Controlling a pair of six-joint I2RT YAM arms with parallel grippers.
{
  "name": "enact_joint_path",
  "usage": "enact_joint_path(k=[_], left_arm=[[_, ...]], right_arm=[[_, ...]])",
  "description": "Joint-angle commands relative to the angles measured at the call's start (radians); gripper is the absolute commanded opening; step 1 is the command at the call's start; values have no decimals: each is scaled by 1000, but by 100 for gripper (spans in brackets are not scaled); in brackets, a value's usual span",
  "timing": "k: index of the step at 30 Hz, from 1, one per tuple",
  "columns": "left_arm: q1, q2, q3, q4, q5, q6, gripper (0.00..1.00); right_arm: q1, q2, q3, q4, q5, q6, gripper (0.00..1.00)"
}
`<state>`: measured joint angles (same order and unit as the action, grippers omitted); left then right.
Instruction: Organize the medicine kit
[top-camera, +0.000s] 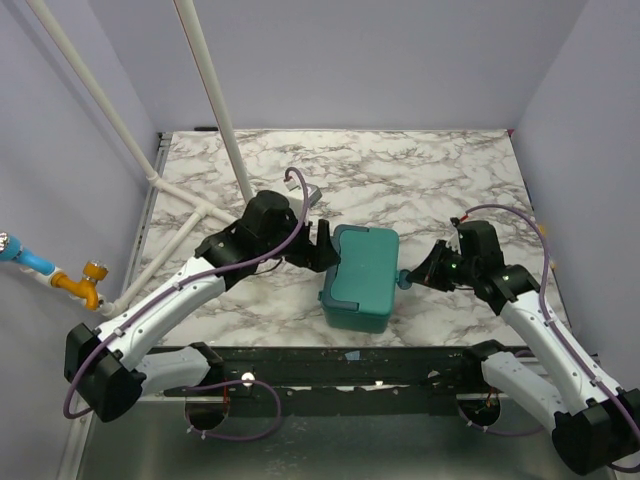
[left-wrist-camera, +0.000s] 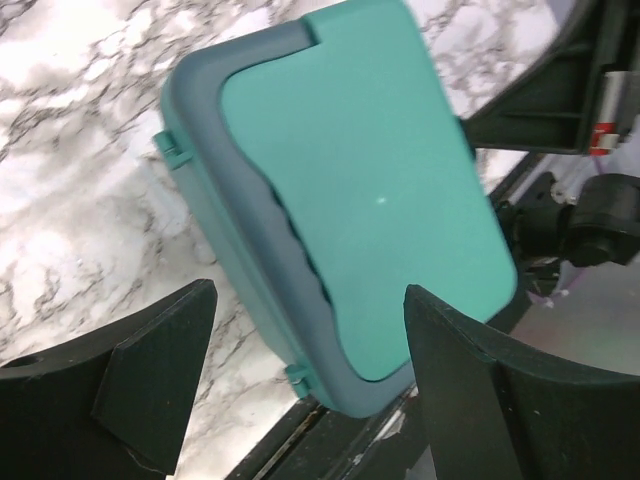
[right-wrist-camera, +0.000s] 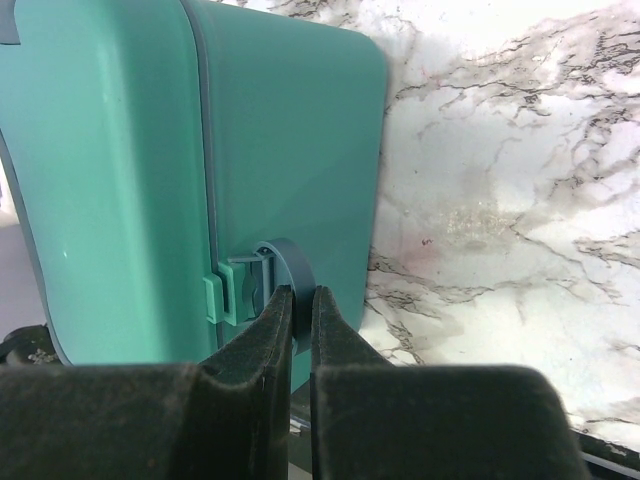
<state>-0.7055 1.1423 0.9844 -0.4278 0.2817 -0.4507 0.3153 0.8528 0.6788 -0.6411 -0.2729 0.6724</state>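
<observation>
The medicine kit (top-camera: 360, 275) is a teal-green box with its lid down, resting on the marble table near the front edge. My left gripper (top-camera: 325, 245) is at its left side. In the left wrist view that gripper (left-wrist-camera: 310, 300) is open wide, and the kit (left-wrist-camera: 370, 180) lies just beyond and between the two black fingers, with no contact showing. My right gripper (top-camera: 405, 281) is at the kit's right side. In the right wrist view that gripper (right-wrist-camera: 302, 292) is shut on the grey-blue latch ring (right-wrist-camera: 290, 262) beside the green clasp (right-wrist-camera: 225, 290) of the kit (right-wrist-camera: 110, 170).
A black rail (top-camera: 340, 365) runs along the table's front edge, right below the kit. White pipes (top-camera: 215, 100) cross the back left. A blue and orange fitting (top-camera: 60, 275) hangs off the left side. Grey walls close in the table.
</observation>
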Motion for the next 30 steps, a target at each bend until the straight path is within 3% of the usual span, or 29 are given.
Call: enact_joint_path(k=[1,15,30], left_arm=[[-34,24,60,54,123,-26,78],[-174,249,76,249,247,-143,77],[-217,362,39,254,157,-121,76]], right_arm=[[5,-11,31,11,-5,-17,1],[4,-4,79,-26,7,-42,1],[4,47,188,-87,26,-88,1]])
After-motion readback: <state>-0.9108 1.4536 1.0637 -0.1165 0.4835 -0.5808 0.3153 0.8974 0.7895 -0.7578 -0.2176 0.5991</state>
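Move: The closed kit's lid has its middle about 9 cm to the left hand's right, 3 cm back and 5 cm below. The handle on the kit's right side is some 18 cm right of that hand, 5 cm back and 8 cm lower; the near clasp on the left side lies about 9 cm back, 2 cm left and 8 cm below. The right hand already pinches that handle; from it the lid's middle is about 9 cm left, 2 cm ahead and 3 cm up. Rightwards in an arc, the open left hand travels about 12 cm over the lid towards its handle side, drawing back some 4 cm, rising nearly 3 cm and then sinking again while turning clockwise about 20 degrees. It ends close above or on the lid; contact can't be told. The right hand keeps its pinch on the handle, stays nearly still, then eases about 1 cm right and up. ##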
